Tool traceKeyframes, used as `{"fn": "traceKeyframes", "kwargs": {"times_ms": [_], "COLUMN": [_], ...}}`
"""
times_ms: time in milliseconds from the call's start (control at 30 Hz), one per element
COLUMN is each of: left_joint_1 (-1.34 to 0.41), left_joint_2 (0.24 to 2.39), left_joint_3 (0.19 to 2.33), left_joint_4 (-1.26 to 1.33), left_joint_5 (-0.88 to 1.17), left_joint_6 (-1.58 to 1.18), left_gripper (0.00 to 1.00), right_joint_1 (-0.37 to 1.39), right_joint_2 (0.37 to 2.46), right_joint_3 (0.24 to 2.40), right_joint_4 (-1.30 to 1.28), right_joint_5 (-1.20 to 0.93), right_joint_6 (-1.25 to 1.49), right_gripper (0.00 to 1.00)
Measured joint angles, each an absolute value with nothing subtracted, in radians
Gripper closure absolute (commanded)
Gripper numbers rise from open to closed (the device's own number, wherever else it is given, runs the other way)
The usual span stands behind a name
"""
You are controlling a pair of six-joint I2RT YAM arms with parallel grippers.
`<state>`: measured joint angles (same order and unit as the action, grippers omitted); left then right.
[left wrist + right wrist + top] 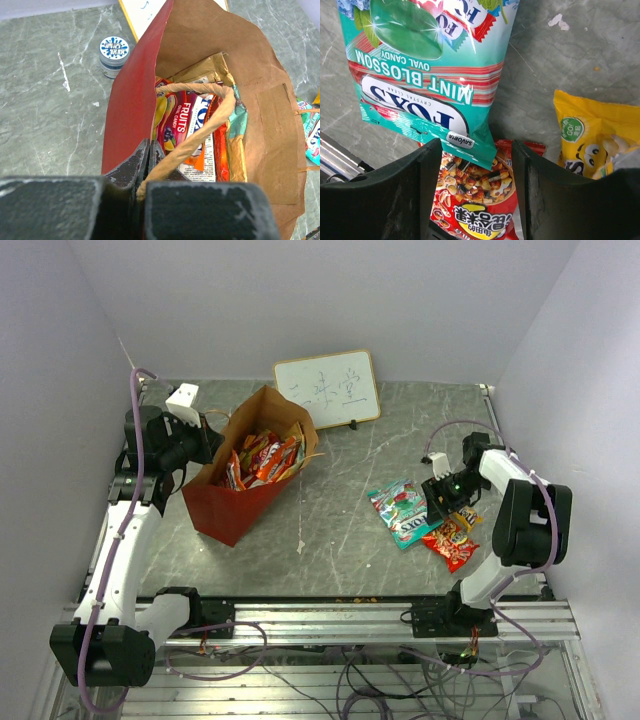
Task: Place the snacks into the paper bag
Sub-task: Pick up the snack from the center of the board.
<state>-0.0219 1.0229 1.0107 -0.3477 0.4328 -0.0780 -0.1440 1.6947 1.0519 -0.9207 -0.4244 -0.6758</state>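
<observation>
The paper bag (232, 502), red outside and brown inside, stands open at the left with several snacks (262, 458) in it. My left gripper (203, 445) is shut on its left rim by the twisted handle (200, 135); the jaws (148, 150) are pressed together. Inside lie red, orange and teal packets (182, 125). At the right, a teal mint candy packet (420, 65) overlaps a red snack packet (475, 200), and a yellow packet (590, 135) lies beside them. My right gripper (477, 190) is open, its fingers either side of the red packet and the teal packet's corner.
A small whiteboard (328, 388) leans at the back behind the bag. A little round jar (113, 55) with a blue and white lid stands on the table left of the bag. The metal rail (340, 162) runs along the table's near edge, close to the right packets.
</observation>
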Motion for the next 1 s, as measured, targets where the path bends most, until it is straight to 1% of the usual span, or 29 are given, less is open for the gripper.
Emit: {"fn": "traceKeyframes", "kwargs": {"times_ms": [133,233,467,700,1000], "left_joint_1": [-0.022,-0.022,-0.022,-0.022,-0.022], "left_joint_2": [1.023,1.023,1.023,1.023,1.023], "left_joint_3": [1.010,1.008,1.007,1.007,1.007], "left_joint_4": [-0.347,-0.345,-0.342,-0.342,-0.341], "left_joint_5": [0.433,0.433,0.433,0.433,0.433], "left_joint_6": [-0.078,-0.078,-0.078,-0.077,-0.076], "left_gripper": [0.93,0.93,0.93,0.93,0.93], "right_joint_1": [-0.150,-0.154,-0.181,-0.183,-0.183], "right_joint_2": [1.734,1.756,1.788,1.776,1.647], "right_joint_3": [1.051,1.051,1.083,1.215,1.537], "right_joint_4": [-0.915,-0.910,-0.946,-1.037,-1.153], "right_joint_5": [-0.456,-0.480,-0.552,-0.638,-0.786], "right_joint_6": [-0.683,-0.687,-0.691,-0.698,-0.664], "right_gripper": [0.57,0.67,1.00,1.00,1.00]}}
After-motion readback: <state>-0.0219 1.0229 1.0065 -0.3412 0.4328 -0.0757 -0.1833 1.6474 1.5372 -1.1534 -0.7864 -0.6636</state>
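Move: The teal mint candy bag is the target: its right-hand end already lies between the right gripper's open fingers, its middle some 7 cm to the left, 3 cm ahead and 2 cm below. The red snack pack, partly under that end, sits about 4 cm right and 5 cm back; the yellow snack pack about 7 cm right and 4 cm ahead. From the left hand the mint bag lies roughly 43 cm right, 4 cm back and 26 cm below. Sink the right gripper the last 1 to 1.5 cm over the end of the mint candy bag, closing the fingers fully to pinch that end near its corner. Then lift quickly, about 17 cm up from the table while carrying it some 8 cm forward and slightly left, away from the red pack, swinging the fingertips about 20 degrees outward and to the left. ##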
